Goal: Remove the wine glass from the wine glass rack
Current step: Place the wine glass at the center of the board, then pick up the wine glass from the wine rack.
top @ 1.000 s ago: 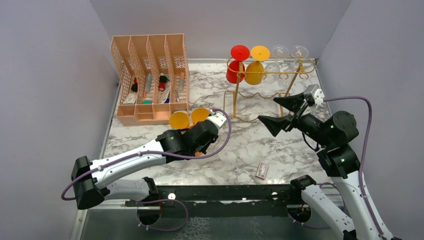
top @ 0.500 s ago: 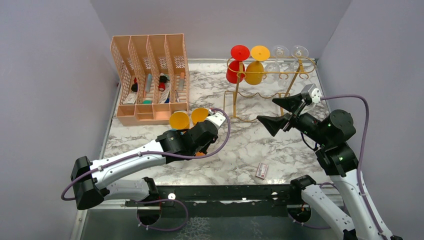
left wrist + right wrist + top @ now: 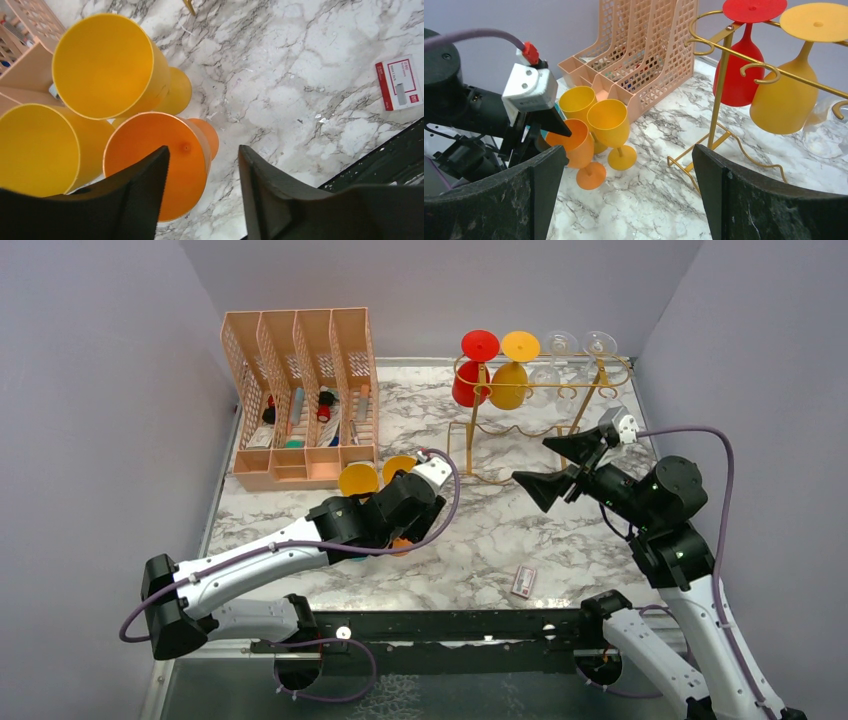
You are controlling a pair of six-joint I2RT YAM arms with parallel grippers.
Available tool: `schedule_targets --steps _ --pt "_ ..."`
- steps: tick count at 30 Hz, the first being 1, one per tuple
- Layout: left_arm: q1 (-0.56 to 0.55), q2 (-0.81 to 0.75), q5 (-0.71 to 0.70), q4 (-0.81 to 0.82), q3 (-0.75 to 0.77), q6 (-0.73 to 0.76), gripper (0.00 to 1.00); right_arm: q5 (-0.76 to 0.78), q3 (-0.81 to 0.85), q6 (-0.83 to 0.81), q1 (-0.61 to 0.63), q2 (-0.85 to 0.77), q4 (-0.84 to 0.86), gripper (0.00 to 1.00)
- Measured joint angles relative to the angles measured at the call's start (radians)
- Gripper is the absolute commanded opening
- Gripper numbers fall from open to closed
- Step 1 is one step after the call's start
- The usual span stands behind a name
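The gold wine glass rack (image 3: 545, 370) stands at the back right. A red wine glass (image 3: 470, 380), a yellow one (image 3: 510, 385) and clear ones (image 3: 560, 345) hang upside down from it. In the right wrist view the red glass (image 3: 739, 80) and yellow glass (image 3: 781, 102) hang to the upper right. An orange wine glass (image 3: 190, 170) stands upright on the marble beside two yellow glasses (image 3: 102, 60). My left gripper (image 3: 203, 150) is open over it, jaws either side of its near rim, not touching. My right gripper (image 3: 532, 460) is open wide in front of the rack, holding nothing.
A peach lattice file organiser (image 3: 300, 400) with small items stands at the back left, close behind the standing glasses. A small red and white card (image 3: 523, 582) lies near the front edge. A black frame bar (image 3: 450, 625) runs along the near edge. Grey walls enclose three sides.
My left gripper's jaws have opened from shut, and the orange glass stands free on the table. The right gripper has barely moved, still open.
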Motion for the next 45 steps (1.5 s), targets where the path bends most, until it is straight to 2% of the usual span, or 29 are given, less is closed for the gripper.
schedule_targets --steps 7,11,15,19,24,31,34,39,45 --pt "0.000 -0.032 -0.027 -0.011 0.056 0.005 0.87 0.044 0.013 0.044 0.000 0.019 0.002 1.00" --pt "0.009 -0.034 -0.060 -0.008 0.100 0.012 0.99 0.126 0.085 0.075 0.000 0.056 0.014 1.00" --pt "0.063 -0.061 -0.059 0.025 0.120 0.025 0.99 0.242 0.290 0.101 0.000 0.177 -0.045 1.00" --pt "0.192 -0.108 -0.018 0.050 0.121 0.024 0.99 0.339 0.502 0.112 0.000 0.345 -0.117 1.00" --pt "0.368 -0.132 0.069 0.073 0.121 0.017 0.99 0.373 0.605 0.124 0.000 0.496 -0.205 1.00" --pt "0.526 -0.117 0.158 0.064 0.135 -0.006 0.99 0.449 0.757 0.135 -0.003 0.654 -0.311 0.99" --pt "0.562 -0.141 0.155 0.044 0.136 -0.021 0.99 0.446 0.818 0.130 -0.013 0.686 -0.322 0.93" --pt "0.566 -0.207 0.151 0.026 0.125 -0.044 0.99 0.299 0.832 0.151 -0.021 0.706 -0.313 0.72" --pt "0.566 -0.262 0.175 0.018 0.104 -0.061 0.99 0.145 0.818 0.273 -0.019 0.774 -0.276 0.61"
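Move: The red glass hangs in the rack's back row, its middle about 19 cm ahead of the right hand, 7 cm to its left and some 4 cm below. At the same depth, the hanging yellow glass is 1 cm to the left of that hand and a clear glass 5 cm to its right. For the left hand the red glass is about 26 cm ahead, 7 cm right and 10 cm up; the just-set orange glass is 2 cm ahead, 4 cm left, 8 cm below, with a standing yellow glass 7 cm beyond the orange one. Forward some 16 cm in an arch goes the right hand, up over the rack's emptied front bar, then lower and finally left towards the red glass, tipping its fingers down about 20 degrees and closing them by a third. The left hand rises clear of the orange glass, spreading its half-open fingers fully, swings forward and left with a counter-clockwise turn, then draws back slightly. ##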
